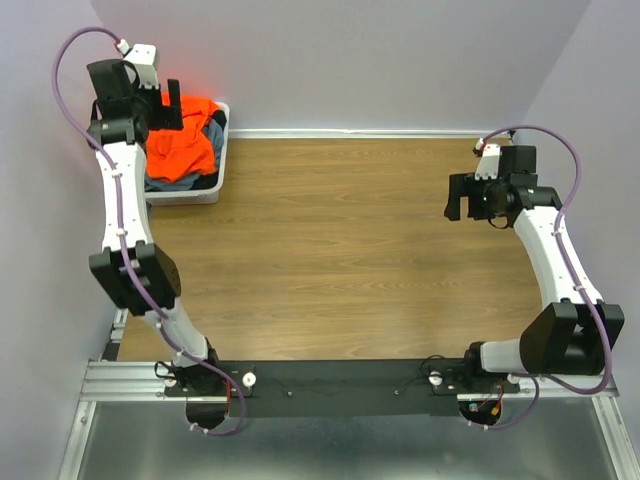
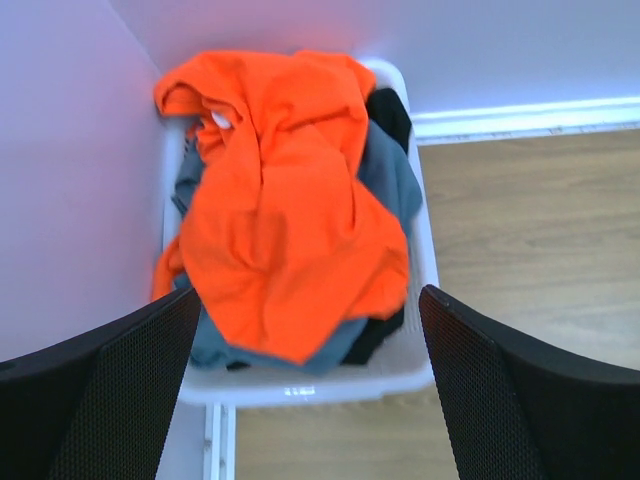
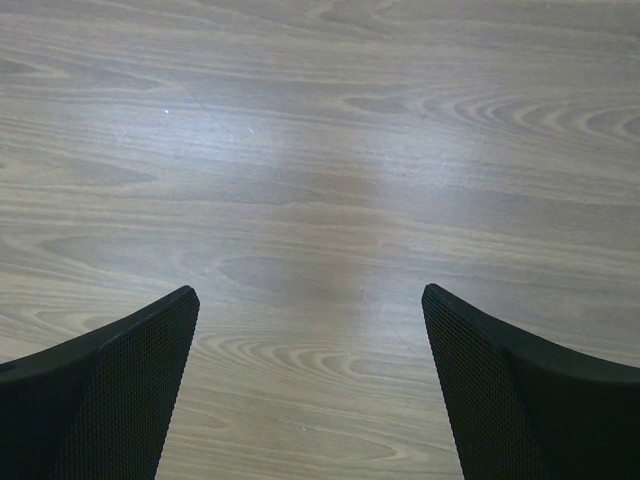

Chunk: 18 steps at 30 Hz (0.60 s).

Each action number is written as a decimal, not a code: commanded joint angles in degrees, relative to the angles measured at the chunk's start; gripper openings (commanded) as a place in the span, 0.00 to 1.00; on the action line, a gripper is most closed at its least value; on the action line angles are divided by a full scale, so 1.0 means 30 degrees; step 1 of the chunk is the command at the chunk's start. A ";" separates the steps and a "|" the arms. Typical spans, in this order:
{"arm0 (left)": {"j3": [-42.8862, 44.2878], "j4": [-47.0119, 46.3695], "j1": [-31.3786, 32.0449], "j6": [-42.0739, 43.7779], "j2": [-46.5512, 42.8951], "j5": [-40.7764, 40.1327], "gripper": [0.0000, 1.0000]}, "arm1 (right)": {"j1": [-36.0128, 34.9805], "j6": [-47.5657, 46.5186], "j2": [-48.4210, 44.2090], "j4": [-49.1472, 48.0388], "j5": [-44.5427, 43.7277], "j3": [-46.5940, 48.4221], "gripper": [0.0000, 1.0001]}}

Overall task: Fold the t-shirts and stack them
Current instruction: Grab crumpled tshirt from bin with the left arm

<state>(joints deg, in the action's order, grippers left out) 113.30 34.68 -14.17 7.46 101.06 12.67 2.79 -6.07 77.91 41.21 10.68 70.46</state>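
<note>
The t-shirts lie crumpled together in a white basket (image 1: 215, 185) at the table's far left corner. The bright orange one (image 1: 182, 152) (image 2: 280, 200) is on top, and the dark grey-blue one (image 1: 213, 134) (image 2: 392, 178) shows beneath it at the edges. My left gripper (image 1: 152, 105) (image 2: 310, 293) hovers over the basket, open, with nothing between its fingers. My right gripper (image 1: 466, 197) (image 3: 308, 290) hangs open over bare wood at the right, far from the shirts.
The basket's left rim (image 2: 310, 385) sits against the left wall. A black piece of cloth (image 2: 390, 112) also shows in the basket. The wooden tabletop (image 1: 340, 260) spreads between the arms, with walls at the back and on both sides.
</note>
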 commanded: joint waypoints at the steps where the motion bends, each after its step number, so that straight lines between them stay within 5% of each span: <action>1: 0.4002 0.0947 0.0008 0.0556 0.3367 -0.0852 0.98 | -0.0021 -0.0409 0.0689 0.0032 -0.0541 -0.0487 1.00; 6: 0.7293 0.1657 -0.0051 0.0852 0.7206 -0.1846 0.98 | -0.0021 -0.0439 0.1596 0.0032 -0.0601 -0.0604 1.00; 18: 0.5155 0.1098 -0.0168 0.1848 0.9585 -0.1059 0.98 | -0.0021 -0.0381 0.3120 0.0032 -0.0630 -0.0400 1.00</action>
<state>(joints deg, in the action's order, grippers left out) 128.95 37.91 -14.20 11.60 129.01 9.67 2.79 -7.11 85.60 41.21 9.72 69.06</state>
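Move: The orange t-shirt heaped in the white bin has its middle about 12 cm ahead of the left hand, some 2 cm to its left and 25 cm below. The grey-blue cloth shows about 13 cm ahead and 4 cm to the right, and the black cloth about 3 cm ahead and 4 cm to the right, both some 27 cm down. From the right hand the orange t-shirt lies roughly 70 cm left, 27 cm ahead and 9 cm lower. The left hand, fingers kept wide open, first carries on level and forward over the bin with a slight drift left, about 9 cm in all, then turns into a steep drop of some 16 cm towards the orange t-shirt, its fingers tipping about 15 degrees further down; no touch on the cloth can be made out. Meanwhile the open right hand sinks about 5 cm over bare table, tipping some 10 degrees further down. ##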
